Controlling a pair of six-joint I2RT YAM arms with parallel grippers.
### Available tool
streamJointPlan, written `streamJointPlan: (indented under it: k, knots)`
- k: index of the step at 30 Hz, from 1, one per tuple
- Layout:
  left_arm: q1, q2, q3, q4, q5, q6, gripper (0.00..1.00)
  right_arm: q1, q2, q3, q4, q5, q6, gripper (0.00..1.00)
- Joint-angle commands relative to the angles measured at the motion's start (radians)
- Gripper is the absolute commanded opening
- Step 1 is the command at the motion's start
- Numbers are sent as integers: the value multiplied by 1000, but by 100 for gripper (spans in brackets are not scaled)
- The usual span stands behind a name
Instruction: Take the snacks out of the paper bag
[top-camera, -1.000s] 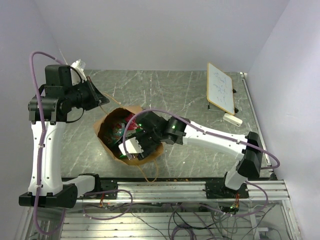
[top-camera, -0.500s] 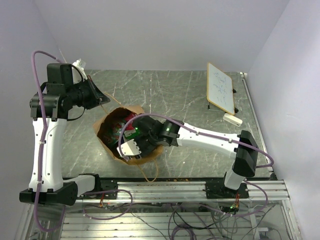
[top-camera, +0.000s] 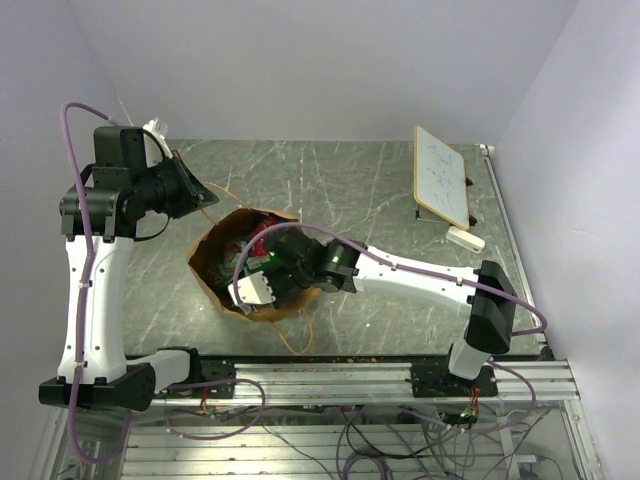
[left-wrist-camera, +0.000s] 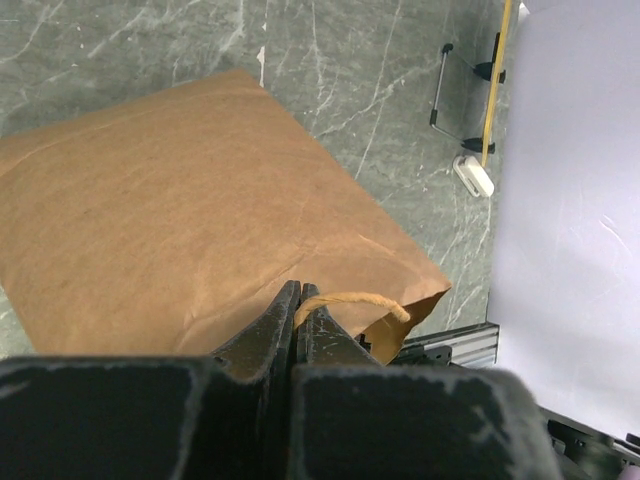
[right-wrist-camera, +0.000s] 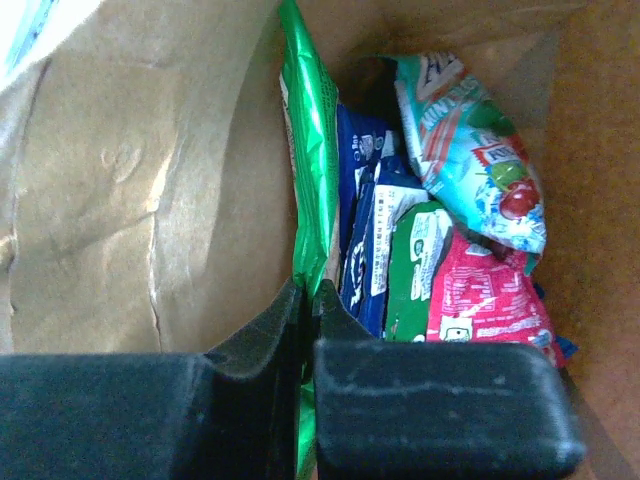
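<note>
The brown paper bag (top-camera: 215, 250) stands open at the table's left middle; its side fills the left wrist view (left-wrist-camera: 180, 210). My left gripper (left-wrist-camera: 300, 292) is shut on the bag's looped paper handle (left-wrist-camera: 350, 298) and holds it up at the back left (top-camera: 190, 190). My right gripper (right-wrist-camera: 308, 290) is down inside the bag (top-camera: 262, 275), shut on the edge of a bright green snack packet (right-wrist-camera: 312, 160). Beside it lie a blue packet (right-wrist-camera: 365, 230), a green one (right-wrist-camera: 415, 270), a red one (right-wrist-camera: 490, 300) and a teal-and-red one (right-wrist-camera: 465, 140).
A white framed board (top-camera: 440, 175) stands at the back right with a small white block (top-camera: 465, 239) by it. The bag's second handle loop (top-camera: 300, 345) hangs toward the front rail (top-camera: 400, 375). The bag's inner wall (right-wrist-camera: 130, 200) is close on the gripper's left.
My right gripper has pushed further left and deeper into the bag. The bag's mouth has shifted slightly left. The left arm holds the handle in nearly the same place.
</note>
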Motion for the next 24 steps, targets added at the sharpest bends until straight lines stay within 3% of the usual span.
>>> streamJointPlan:
  k: [1,15,24]
  knots:
    - [6,4,4,30,-31,-13,7,3,-22,83,130,-15,70,0]
    - [6,54,81,48,-40,13,7,-13,-6,230,202,72,150,0]
    - [6,30,61,81,-24,15,7,-23,5,371,134,82,108,0]
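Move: The right hand is inside the bag, shut on the green packet's edge; the middle of the bag mouth it must clear is about 6 cm above it, some 3 cm ahead and 1 cm to the right. The red packet lies roughly 7 cm ahead, 2 cm right and 7 cm lower, the teal packet about 5 cm ahead, 4 cm left and 8 cm lower. From the left hand, shut on the bag's handle, the mouth's middle is some 8 cm back, 9 cm right and 13 cm below. Keeping its pinch on the green packet's edge, the right hand draws it briskly up through the bag towards the mouth, rising about 13 cm while drifting some 5 cm left and 4 cm forward, and its wrist tilts roughly 20 degrees so the left-pointing fingers come flatter. The left hand keeps its grip on the bag's handle and shifts only about 2 cm forward, then holds there. ##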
